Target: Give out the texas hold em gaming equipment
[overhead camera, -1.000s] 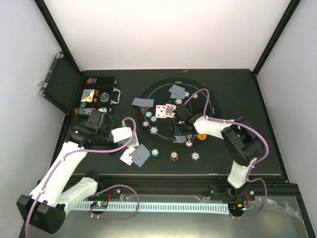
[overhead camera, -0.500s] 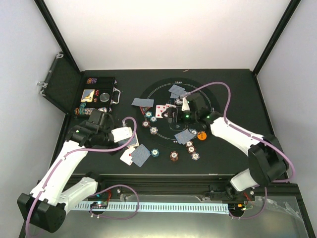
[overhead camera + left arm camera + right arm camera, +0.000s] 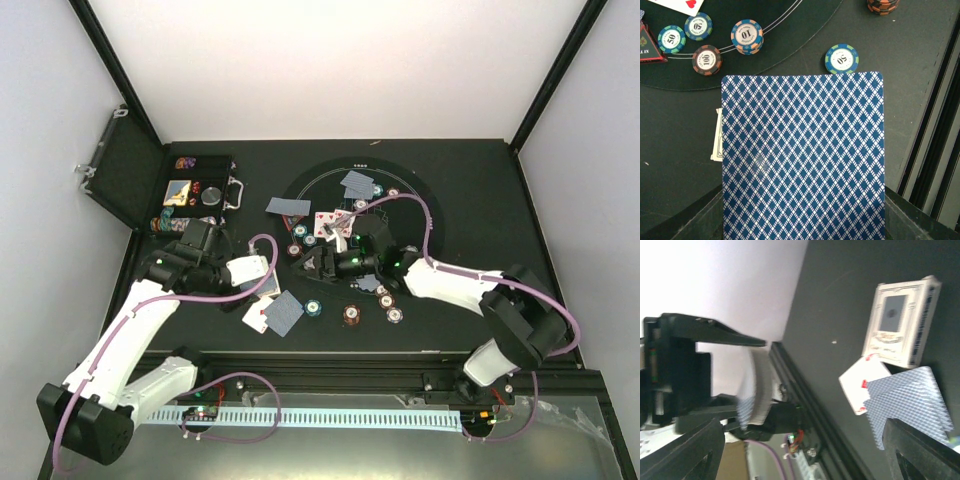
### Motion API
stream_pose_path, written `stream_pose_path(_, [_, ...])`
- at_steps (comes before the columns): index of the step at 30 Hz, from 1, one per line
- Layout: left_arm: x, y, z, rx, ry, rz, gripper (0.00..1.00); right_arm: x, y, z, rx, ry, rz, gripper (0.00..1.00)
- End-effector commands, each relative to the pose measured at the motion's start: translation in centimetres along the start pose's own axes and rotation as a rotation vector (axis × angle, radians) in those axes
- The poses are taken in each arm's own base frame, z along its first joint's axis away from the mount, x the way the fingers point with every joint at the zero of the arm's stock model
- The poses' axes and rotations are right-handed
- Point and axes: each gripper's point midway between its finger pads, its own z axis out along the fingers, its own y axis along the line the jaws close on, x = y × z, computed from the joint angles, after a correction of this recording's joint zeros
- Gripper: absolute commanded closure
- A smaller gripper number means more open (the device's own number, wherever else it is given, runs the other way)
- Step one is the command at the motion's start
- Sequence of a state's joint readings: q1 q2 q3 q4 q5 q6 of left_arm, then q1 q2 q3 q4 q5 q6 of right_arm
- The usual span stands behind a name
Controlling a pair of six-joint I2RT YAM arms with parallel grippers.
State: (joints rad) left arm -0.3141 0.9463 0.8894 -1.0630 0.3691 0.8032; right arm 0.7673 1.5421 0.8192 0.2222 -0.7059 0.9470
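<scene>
My left gripper (image 3: 252,270) is shut on a deck of cards (image 3: 802,155); its blue diamond back fills the left wrist view. My right gripper (image 3: 312,264) hangs open and empty over the mat's left edge, pointing at the deck (image 3: 751,390). Its fingers (image 3: 925,450) frame a face-up card (image 3: 862,385) and a blue-backed card (image 3: 912,397) on the table. Other cards (image 3: 357,182) lie on the round mat (image 3: 430,215). Striped chips (image 3: 842,58) sit just beyond the deck and along the mat's rim (image 3: 746,36).
The black case (image 3: 200,195) stands open at the back left, lid (image 3: 125,170) raised, with chips inside. A white card box (image 3: 900,322) lies beside the loose cards. More chips (image 3: 352,315) sit along the mat's near edge. A rail (image 3: 330,380) runs across the table's front.
The right arm has shifted a little to the left, towards the held deck, and its jaws have opened. The left arm has stayed put.
</scene>
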Motion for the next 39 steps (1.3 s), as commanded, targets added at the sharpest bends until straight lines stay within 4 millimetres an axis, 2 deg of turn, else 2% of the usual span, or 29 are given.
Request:
stream_pose_path(1, [-1.4,0.3,-0.6,-0.001,-0.046,0.005,0.98,0.6,4.1,1.5,-0.136,0.043,-0.019,0.14])
stream_pose_path(7, [-1.3,0.3,-0.7,-0.006,-0.046,0.007,0.98,1.2,4.7,4.4,-0.157,0.105,-0.011,0.23])
stream_pose_path(14, [-1.2,0.3,-0.7,-0.009,-0.045,0.010,0.98,2.1,5.7,8.1,-0.225,0.197,0.016,0.26])
stream_pose_path(18, [-1.1,0.3,-0.6,-0.007,-0.040,0.009,0.98,2.2,5.5,9.4,-0.258,0.217,0.047,0.28])
stream_pose_path(21, [-1.1,0.3,-0.7,-0.009,-0.039,0.011,0.98,2.3,4.4,10.0,-0.247,0.229,0.072,0.31])
stream_pose_path(26, [-1.0,0.2,-0.7,-0.010,-0.036,0.013,0.98,2.0,1.9,9.8,-0.212,0.222,0.117,0.37])
stream_pose_path(33, [-0.9,0.1,-0.7,-0.010,-0.036,0.014,0.98,1.3,-0.7,7.4,-0.153,0.182,0.130,0.43])
stream_pose_path(39, [-0.9,0.1,-0.7,-0.008,-0.037,0.012,0.98,1.2,0.3,6.3,-0.150,0.170,0.087,0.53])
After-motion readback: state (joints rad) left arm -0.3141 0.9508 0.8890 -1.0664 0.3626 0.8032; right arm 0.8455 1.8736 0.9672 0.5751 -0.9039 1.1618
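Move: The deck, upright in the left hand's grip, lies about 10 cm to the right hand's left, 5 cm back and nearly level. On the table some 15 cm below and 15 cm back from the right hand, the face-down cards are 6 cm to its left and the ace of hearts 14 cm; the teal chips lie 13 cm back, 3 cm to its right. From the left hand, the deck's middle is about 3 cm to the right and 1 cm ahead. Right hand reaches about 10 cm left to the deck, then, closing, drags the top card 3 cm right. ##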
